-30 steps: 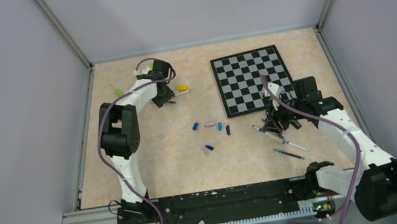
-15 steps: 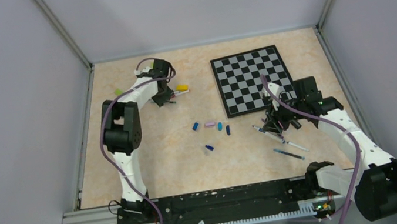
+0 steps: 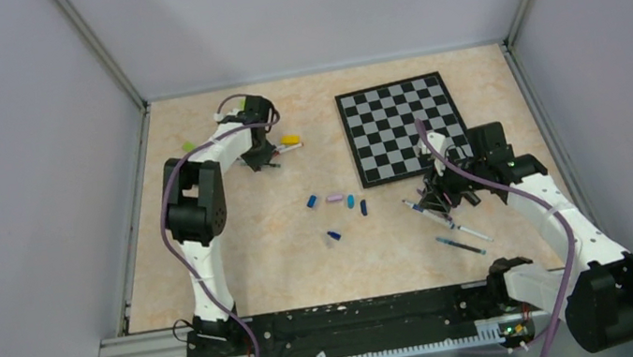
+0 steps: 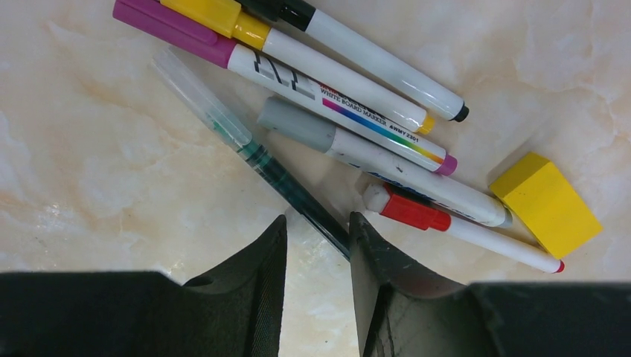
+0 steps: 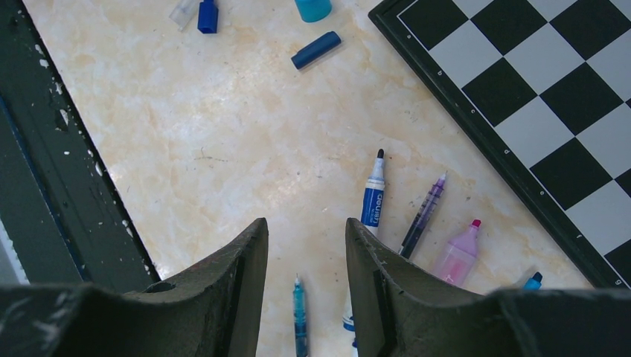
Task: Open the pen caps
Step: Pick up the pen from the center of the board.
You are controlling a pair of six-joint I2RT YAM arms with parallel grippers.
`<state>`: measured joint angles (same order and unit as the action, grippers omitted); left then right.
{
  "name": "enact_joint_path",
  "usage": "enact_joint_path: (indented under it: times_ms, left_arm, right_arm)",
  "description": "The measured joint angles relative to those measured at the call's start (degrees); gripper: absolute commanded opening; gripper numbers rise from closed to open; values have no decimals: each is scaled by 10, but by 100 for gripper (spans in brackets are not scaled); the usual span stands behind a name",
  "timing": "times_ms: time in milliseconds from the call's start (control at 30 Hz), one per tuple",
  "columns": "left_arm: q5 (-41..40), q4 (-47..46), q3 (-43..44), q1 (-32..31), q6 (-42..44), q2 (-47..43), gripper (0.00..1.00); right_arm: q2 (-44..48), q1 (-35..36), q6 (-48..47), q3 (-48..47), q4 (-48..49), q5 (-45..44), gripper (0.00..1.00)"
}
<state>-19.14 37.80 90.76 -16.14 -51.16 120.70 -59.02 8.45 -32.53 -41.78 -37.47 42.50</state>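
Observation:
A bundle of capped pens lies under my left gripper. Their pen caps are purple, yellow, grey and red. A green-ink pen with a clear cap runs down to the right finger; the jaws stand open around its dark barrel end. My right gripper hangs open above several uncapped pens: teal, blue marker, purple and pink. Loose caps lie mid-table, and one is dark blue.
A yellow block lies right of the capped pens. A green block sits at the far left. The chessboard lies at the back right, its edge close to the uncapped pens. The black base rail runs along the near side.
My left gripper's jaws have narrowed a little over the pens, and the left arm's elbow has shifted slightly. The right arm has not moved.

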Motion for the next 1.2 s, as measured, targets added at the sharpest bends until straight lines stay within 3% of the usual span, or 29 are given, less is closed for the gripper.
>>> enact_joint_path:
  times_ms: [333, 600, 933, 1200]
  left_arm:
    - [2, 3, -7, 1, -1, -4, 25]
    - [8, -17, -91, 1, -2, -59, 18]
    - [3, -26, -136, 1, 7, -88, 11]
    - [11, -56, -260, 1, 54, -180, 2]
  right_arm:
    - [0, 0, 0, 0, 0, -3, 42]
    - [0, 0, 0, 0, 0, -5, 42]
    - [1, 0, 0, 0, 0, -5, 42]
    - [5, 0, -1, 0, 0, -4, 42]
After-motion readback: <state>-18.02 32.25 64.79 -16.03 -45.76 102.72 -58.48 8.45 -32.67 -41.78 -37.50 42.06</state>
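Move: The green pen lies right under the left gripper, its middle about 1 cm ahead, 2 cm left and 1 cm below the fingers, its cap end pointing left and slightly forward. The grey marker is some 4 cm ahead and 2 cm right; the red marker about 2 cm ahead and 7 cm right, with the yellow block 5 cm ahead and 10 cm right. From the right hand the pen lies roughly 20 cm ahead, 44 cm left and 11 cm down. Draw the left gripper straight back, low over the table, about 10 cm with some 3 cm to the left, away from the marker pile, closing the half-open fingers all the while until they pinch the green pen near its rear end. Begin gently, then pull back faster once the fingers are nearly shut. ##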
